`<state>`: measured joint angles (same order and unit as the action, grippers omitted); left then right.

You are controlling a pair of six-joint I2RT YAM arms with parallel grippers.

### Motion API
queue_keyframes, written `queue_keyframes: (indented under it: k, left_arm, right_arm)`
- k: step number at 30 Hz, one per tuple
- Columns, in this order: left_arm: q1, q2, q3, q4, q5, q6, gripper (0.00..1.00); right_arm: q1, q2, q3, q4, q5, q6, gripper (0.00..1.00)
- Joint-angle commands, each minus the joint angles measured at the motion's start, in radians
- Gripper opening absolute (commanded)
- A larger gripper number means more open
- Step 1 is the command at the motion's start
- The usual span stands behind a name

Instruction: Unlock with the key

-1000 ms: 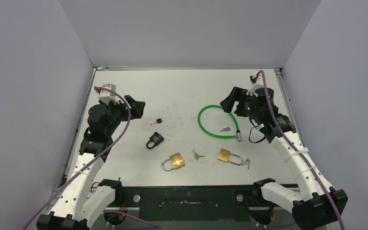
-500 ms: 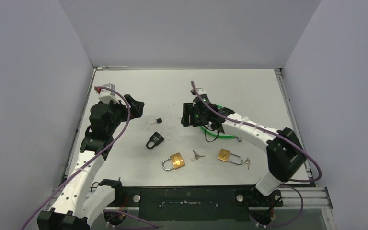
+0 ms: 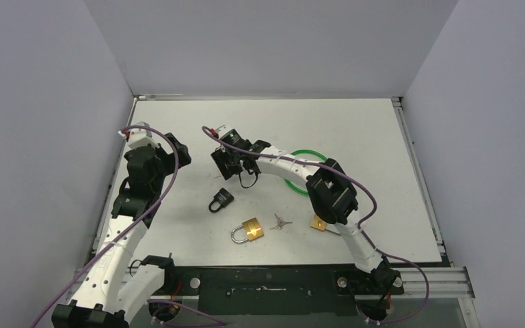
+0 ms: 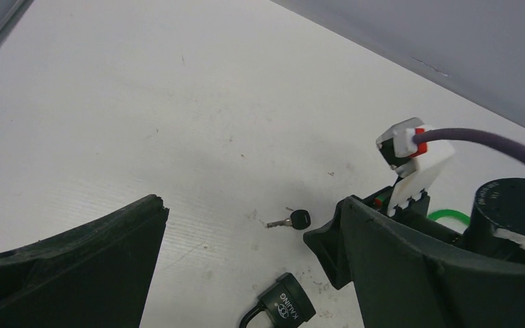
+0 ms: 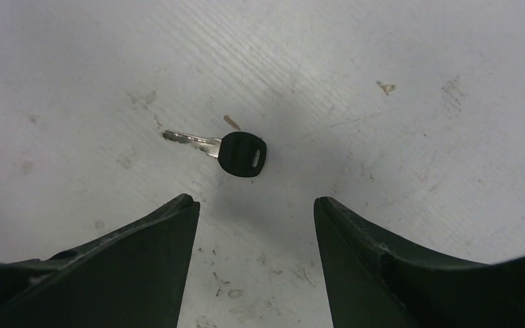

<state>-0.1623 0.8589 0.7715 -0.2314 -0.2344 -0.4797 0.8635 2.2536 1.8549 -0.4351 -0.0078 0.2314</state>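
Note:
A small key [image 5: 240, 154] with a black head lies flat on the table, its blade pointing left. My right gripper [image 5: 254, 201] hovers open just short of it, one finger on each side and nothing between them. In the top view the right gripper [image 3: 224, 164] covers the key. The left wrist view shows the key [image 4: 294, 220] lying close above the black padlock [image 4: 284, 307]. This black padlock [image 3: 221, 200] lies just in front of the right gripper. My left gripper [image 3: 179, 152] is open and empty, off to the left of both.
A brass padlock [image 3: 249, 230] and loose keys [image 3: 280, 221] lie nearer the front. A second brass padlock [image 3: 318, 223] is partly under the right arm. A green cable lock [image 3: 306, 154] lies behind that arm. Side walls enclose the table.
The right arm has swung from the table's right side across to the key on the left, its jaws a little narrower. The left gripper drew back slightly to the left.

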Motion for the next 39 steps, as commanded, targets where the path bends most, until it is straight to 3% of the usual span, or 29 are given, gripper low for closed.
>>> queue_keyframes:
  k: [1,9,17,27,32,37,39]
  left_arm:
    - [0.005,-0.006,0.058,-0.015,-0.064,-0.010,0.97]
    - [0.005,-0.006,0.062,-0.032,-0.093,0.004,0.97]
    - [0.005,-0.006,0.063,-0.035,-0.092,0.014,0.97]
    - [0.004,-0.008,0.058,-0.034,-0.088,0.019,0.97]
    - [0.005,-0.009,0.058,-0.035,-0.088,0.020,0.97]
    - [0.005,-0.011,0.057,-0.033,-0.084,0.020,0.97]
    - [0.005,-0.013,0.056,-0.033,-0.081,0.018,0.97]
  right_arm:
    - [-0.004,0.051,0.111,-0.106,-0.050,-0.131,0.64]
    - [-0.002,0.179,0.242,-0.131,-0.045,-0.113,0.60]
    - [-0.011,0.244,0.264,-0.093,-0.006,-0.102,0.59]
    - [-0.006,0.281,0.235,-0.023,0.042,-0.116,0.48]
    - [-0.005,0.261,0.214,-0.044,0.019,-0.095,0.34]
    - [-0.001,0.178,0.104,-0.068,0.028,-0.049,0.27]
    - [-0.001,0.147,0.062,-0.084,0.026,-0.036,0.19]
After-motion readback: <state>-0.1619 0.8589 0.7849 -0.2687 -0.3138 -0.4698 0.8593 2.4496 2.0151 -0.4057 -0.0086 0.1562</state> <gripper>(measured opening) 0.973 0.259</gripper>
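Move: The small black-headed key lies about 2 cm ahead of the right hand and 3 cm to its left, some 5 cm lower, on the table. The black padlock is roughly 8 cm straight back from the key. The brass padlock with the open-looking big shackle stands about 17 cm back from the key and 7 cm to its right. From the left hand the key is some 6 cm ahead, 14 cm to the right and 22 cm below. Down first, about 4.5 cm and almost straight, the right hand sinks half-open beside the key. It then slides forward and left some 3.5 cm, low over the table, to bring its fingertips around the key. In the later half the fingers close by more than half and pinch the key near where its head meets the blade, the wrist barely turning. ##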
